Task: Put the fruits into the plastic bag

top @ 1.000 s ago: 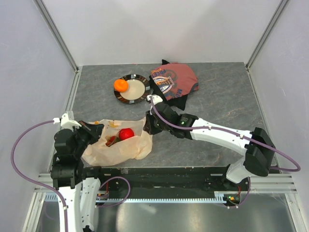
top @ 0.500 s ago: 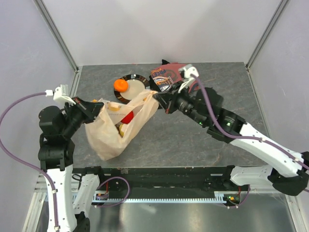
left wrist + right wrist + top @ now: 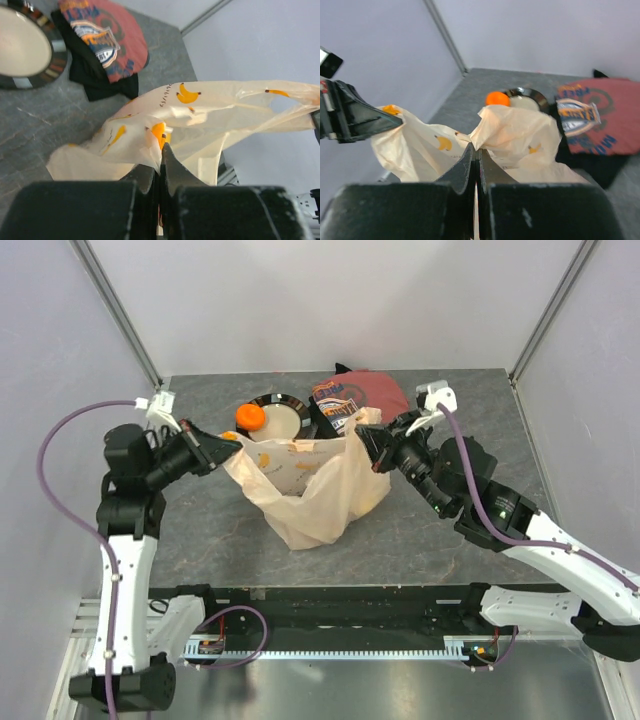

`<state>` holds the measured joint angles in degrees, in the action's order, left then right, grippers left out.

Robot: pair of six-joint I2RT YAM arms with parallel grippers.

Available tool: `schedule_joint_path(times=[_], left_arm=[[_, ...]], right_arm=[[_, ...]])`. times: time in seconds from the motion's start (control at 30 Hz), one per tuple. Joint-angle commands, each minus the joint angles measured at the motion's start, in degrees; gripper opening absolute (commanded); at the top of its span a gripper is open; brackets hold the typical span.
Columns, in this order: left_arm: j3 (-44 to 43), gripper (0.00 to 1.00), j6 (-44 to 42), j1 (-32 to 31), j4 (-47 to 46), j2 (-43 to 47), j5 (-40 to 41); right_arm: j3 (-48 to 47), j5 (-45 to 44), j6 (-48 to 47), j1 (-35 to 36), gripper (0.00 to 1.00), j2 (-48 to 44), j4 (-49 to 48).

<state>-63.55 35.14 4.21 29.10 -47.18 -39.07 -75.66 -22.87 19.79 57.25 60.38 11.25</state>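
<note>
The plastic bag (image 3: 312, 492), cream with banana prints, hangs stretched between my two grippers above the table. On its left rim my left gripper (image 3: 232, 447) is shut, and the film is pinched between the closed jaws in the left wrist view (image 3: 162, 150). Its right rim is pinched the same way by my shut right gripper (image 3: 366, 441), as the right wrist view (image 3: 475, 149) shows. An orange (image 3: 250, 417) sits on the left edge of the dark plate (image 3: 292, 403) just behind the bag. What the bag holds is hidden by its folds.
A folded red-and-black printed cloth (image 3: 365, 395) lies at the back, right of the plate. The grey table (image 3: 470, 405) ends at metal posts and white walls on three sides. The bag's bottom rests near the table's middle.
Both grippers have risen and moved back with the bag, pulling it higher. The right gripper has shut on its rim. The red apple seen inside earlier is now hidden.
</note>
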Motion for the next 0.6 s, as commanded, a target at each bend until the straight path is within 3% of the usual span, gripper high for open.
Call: schedule_joint_path(times=[0.0, 0.17, 0.33, 0.4, 0.43, 0.5, 0.53, 0.57], left_arm=[[2.64, 0.01, -1.46, -5.68, -5.28, -3.96, -0.06], [2.12, 0.02, -4.37, -16.84, -5.72, -9.41, 6.63], [-0.08, 0.04, -4.90, -19.94, -6.51, -12.85, 8.13], [-1.22, 0.22, -5.60, -19.85, -6.69, -13.29, 9.53], [-2.79, 0.42, -5.78, -19.85, -6.69, -13.38, 10.23], [-4.91, 0.59, -6.74, -19.59, -6.08, -14.08, 12.78], [-7.44, 0.73, -7.09, -19.24, -5.29, -14.43, 13.75], [-8.86, 0.78, -7.53, -18.45, -4.33, -15.22, 16.72]], right_arm=[[7.62, -10.34, 3.14, -0.04, 0.00, -3.24, 1.32], [12.38, -16.83, 7.71, 0.05, 0.00, -5.36, 4.22], [11.32, -23.88, 7.37, -0.04, 0.00, -6.41, 6.77], [10.89, -25.37, 6.06, 0.05, 0.00, -6.50, 6.77], [10.45, -25.55, 5.96, 0.05, 0.00, -6.42, 6.95], [10.09, -25.99, 5.61, 0.05, 0.00, -6.06, 6.95], [9.92, -26.60, 5.78, 0.05, 0.00, -5.89, 7.03], [9.83, -26.96, 5.96, 0.05, 0.00, -5.63, 6.95]])
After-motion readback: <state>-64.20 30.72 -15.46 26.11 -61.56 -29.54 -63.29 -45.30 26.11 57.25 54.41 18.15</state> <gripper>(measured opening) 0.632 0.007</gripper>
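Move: Both grippers hold the plastic bag up by its rim. Its set-down spot is some 17 cm right of the left hand, 3 cm back and 32 cm below, and about 10 cm left of the right hand, 2 cm back and 40 cm below. About 30 cm below the left hand, the orange lies 26 cm ahead and 2 cm left, the plate 25 cm ahead and 5 cm right, and the red cap 31 cm ahead and 27 cm right. Swing both grippers down and to the right with the bag rim still pinched, each going about 7 cm right while the right one drops some 9 cm and turns about 20 degrees clockwise. Edge the left gripper slightly forward and turn it a little clockwise; once its sideways swing ends, open its fingers wide to let go of the rim while the right keeps its hold. ##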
